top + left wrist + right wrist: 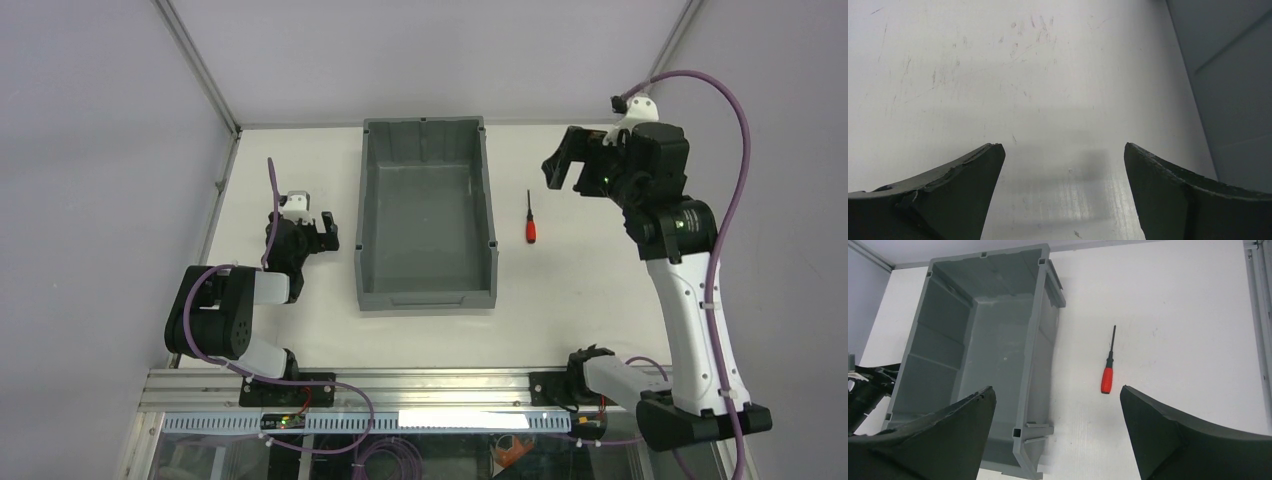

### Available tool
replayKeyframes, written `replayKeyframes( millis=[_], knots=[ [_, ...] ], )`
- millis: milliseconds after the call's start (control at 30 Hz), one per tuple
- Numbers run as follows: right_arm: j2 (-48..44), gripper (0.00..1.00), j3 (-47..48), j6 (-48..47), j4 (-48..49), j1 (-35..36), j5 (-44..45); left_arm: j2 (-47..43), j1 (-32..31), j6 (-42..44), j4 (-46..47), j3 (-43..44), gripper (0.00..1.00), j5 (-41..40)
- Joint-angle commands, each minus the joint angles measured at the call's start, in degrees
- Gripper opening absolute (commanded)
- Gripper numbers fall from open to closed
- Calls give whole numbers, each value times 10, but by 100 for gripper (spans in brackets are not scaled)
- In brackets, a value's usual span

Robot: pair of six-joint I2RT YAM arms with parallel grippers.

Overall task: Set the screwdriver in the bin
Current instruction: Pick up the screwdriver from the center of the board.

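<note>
The screwdriver [531,219], tiny with a red handle and thin black shaft, lies flat on the white table just right of the bin [426,290]. The right wrist view shows the screwdriver [1107,370] between and beyond the jaws, beside the bin's wall [1034,345]. The grey bin stands in the middle of the table with nothing in it. My right gripper [562,170] hovers open, raised above the table, right of and behind the screwdriver. My left gripper [322,232] rests open low by the bin's left wall, holding nothing.
Grey enclosure walls and metal frame posts [200,65] border the table at the back and sides. A purple cable [735,110] loops over the right arm. The aluminium rail [400,385] with both arm bases runs along the near edge.
</note>
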Motion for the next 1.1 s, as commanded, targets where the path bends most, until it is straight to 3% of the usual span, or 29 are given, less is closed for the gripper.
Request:
replayKeyframes(
  millis=[0, 433, 1067],
  knots=[
    [45, 99, 65, -12, -40, -2, 23, -3, 3, 14, 38, 10, 99, 10],
    [215, 99, 160, -3, -128, -2, 32, -3, 3, 14, 38, 10, 99, 10],
    [388, 98, 79, 24, -113, -3, 33, -3, 3, 14, 38, 10, 99, 10]
  ],
)
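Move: The screwdriver lies flat on the board about 10 cm ahead of my right hand, roughly straight in line with it sideways and some 36 cm below. The grey bin's middle is about 25 cm to that hand's left, 9 cm ahead and 30 cm below, so its right wall stands close beside the screwdriver. From my left hand the screwdriver is some 51 cm to the right, about 2 cm ahead and 3 cm lower. With my right hand empty and wide open, I swing forward nearly level at first, then curve steeply down towards the screwdriver: about 17 cm down and 7.5 cm forward in all, the last of it straight down. On the way I tip my wrist some 35 to 40 degrees so the fingers turn from mostly forward to steeply down, stopping well above the board with nothing touched. ##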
